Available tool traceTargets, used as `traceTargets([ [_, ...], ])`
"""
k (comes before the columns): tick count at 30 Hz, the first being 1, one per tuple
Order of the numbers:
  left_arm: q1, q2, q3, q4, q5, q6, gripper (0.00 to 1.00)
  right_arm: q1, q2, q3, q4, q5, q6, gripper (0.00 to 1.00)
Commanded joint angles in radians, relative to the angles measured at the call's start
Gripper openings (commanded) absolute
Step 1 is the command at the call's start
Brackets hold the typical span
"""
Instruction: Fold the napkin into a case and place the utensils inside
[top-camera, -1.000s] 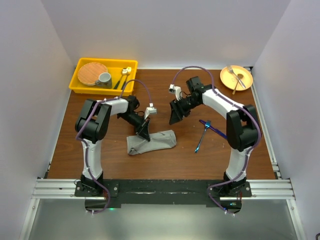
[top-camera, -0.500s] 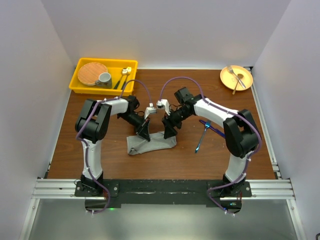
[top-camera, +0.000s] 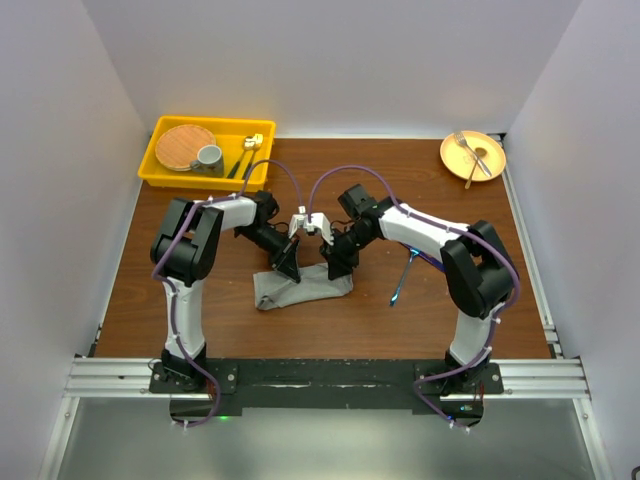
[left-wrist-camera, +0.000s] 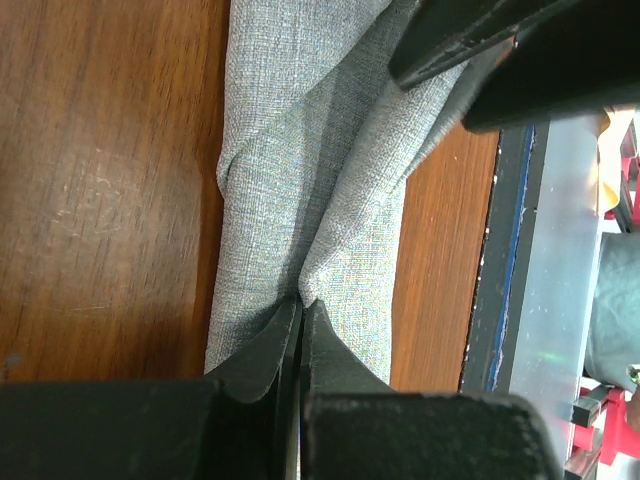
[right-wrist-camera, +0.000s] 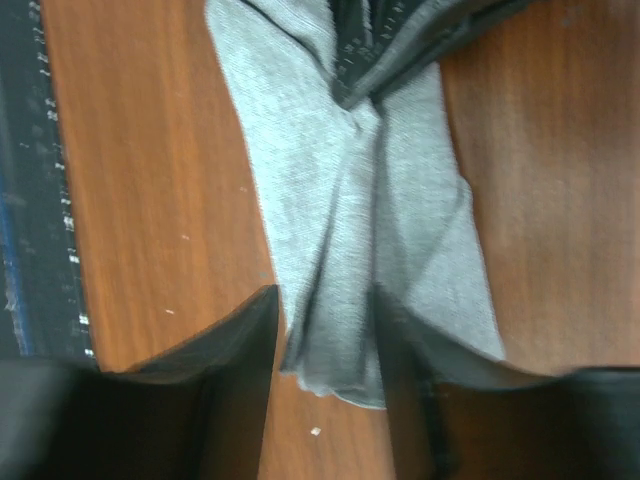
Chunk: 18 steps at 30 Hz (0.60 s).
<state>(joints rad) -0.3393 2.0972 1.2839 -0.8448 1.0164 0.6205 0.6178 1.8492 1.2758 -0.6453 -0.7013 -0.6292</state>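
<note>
The napkin (top-camera: 305, 287) lies as a narrow grey oblong on the brown table, creased along its length (left-wrist-camera: 290, 170). My left gripper (top-camera: 288, 266) is shut on a pinched fold near its middle (left-wrist-camera: 301, 300). My right gripper (top-camera: 338, 264) stands over the napkin's right end. Its jaws are apart, and the bunched end of the cloth (right-wrist-camera: 330, 200) lies between them (right-wrist-camera: 325, 305). The two grippers are close together. The utensils lie right of the napkin: a blue-handled fork (top-camera: 403, 277) shows, and its upper end runs under my right forearm.
A yellow tray (top-camera: 160, 170) at the back left holds a wooden plate (top-camera: 185, 146), a grey cup (top-camera: 209, 157) and gold-headed cutlery (top-camera: 248, 150). An orange plate (top-camera: 492, 165) with a silver fork (top-camera: 467, 145) sits at the back right. White walls close three sides.
My right arm has swung left and down from above the table to the napkin's right end, and its jaws have narrowed. My left gripper has kept its pinch and place.
</note>
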Motion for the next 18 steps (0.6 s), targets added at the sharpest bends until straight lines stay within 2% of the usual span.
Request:
traceTargets([
  [1, 0.005, 0.015, 0.02, 0.032, -0.01, 0.004, 0.0, -0.001, -0.019, -0.013, 0.049, 0.042, -0.027, 0.2],
  [3, 0.005, 0.009, 0.02, 0.041, -0.01, 0.004, 0.0, -0.001, -0.024, -0.026, 0.065, 0.065, -0.018, 0.09],
  [4, 0.006, 0.0, 0.015, 0.044, -0.003, 0.004, 0.0, -0.003, -0.021, -0.03, 0.076, 0.075, -0.007, 0.0],
  [6, 0.006, -0.008, 0.014, 0.049, 0.005, 0.004, 0.03, -0.006, -0.007, -0.035, 0.087, 0.097, 0.013, 0.0],
  [10, 0.014, -0.031, 0.025, 0.052, 0.028, 0.01, 0.21, -0.009, 0.016, -0.046, 0.118, 0.137, 0.065, 0.0],
  [18, 0.103, -0.169, 0.032, 0.052, 0.128, -0.004, 0.42, -0.015, 0.064, -0.056, 0.108, 0.164, 0.108, 0.0],
])
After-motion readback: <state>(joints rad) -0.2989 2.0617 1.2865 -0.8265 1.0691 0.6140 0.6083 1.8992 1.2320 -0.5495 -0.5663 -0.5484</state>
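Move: The raised fold of the napkin, on its right-hand part, lies under the right hand's half-open fingers: about 3 cm below, 1 cm ahead and 1 cm to the right. The napkin's middle is some 6 cm left and 2 cm nearer the base. The blue utensil lies roughly 16 cm right and 1 cm ahead, the purple one about 22 cm right and 3 cm ahead. For the left hand, already shut on the fold, that right-hand spot is about 8 cm to its right, level with it. The napkin's raised fold is taken at its right part by the right hand, whose fingers shut fully on it and press it down towards the table, about 3.5 cm down, with 2 cm forward and a little to the right. Only after the right has shut do the left fingers open about a third and come free of the fold, rising some 2 cm and easing forward. ##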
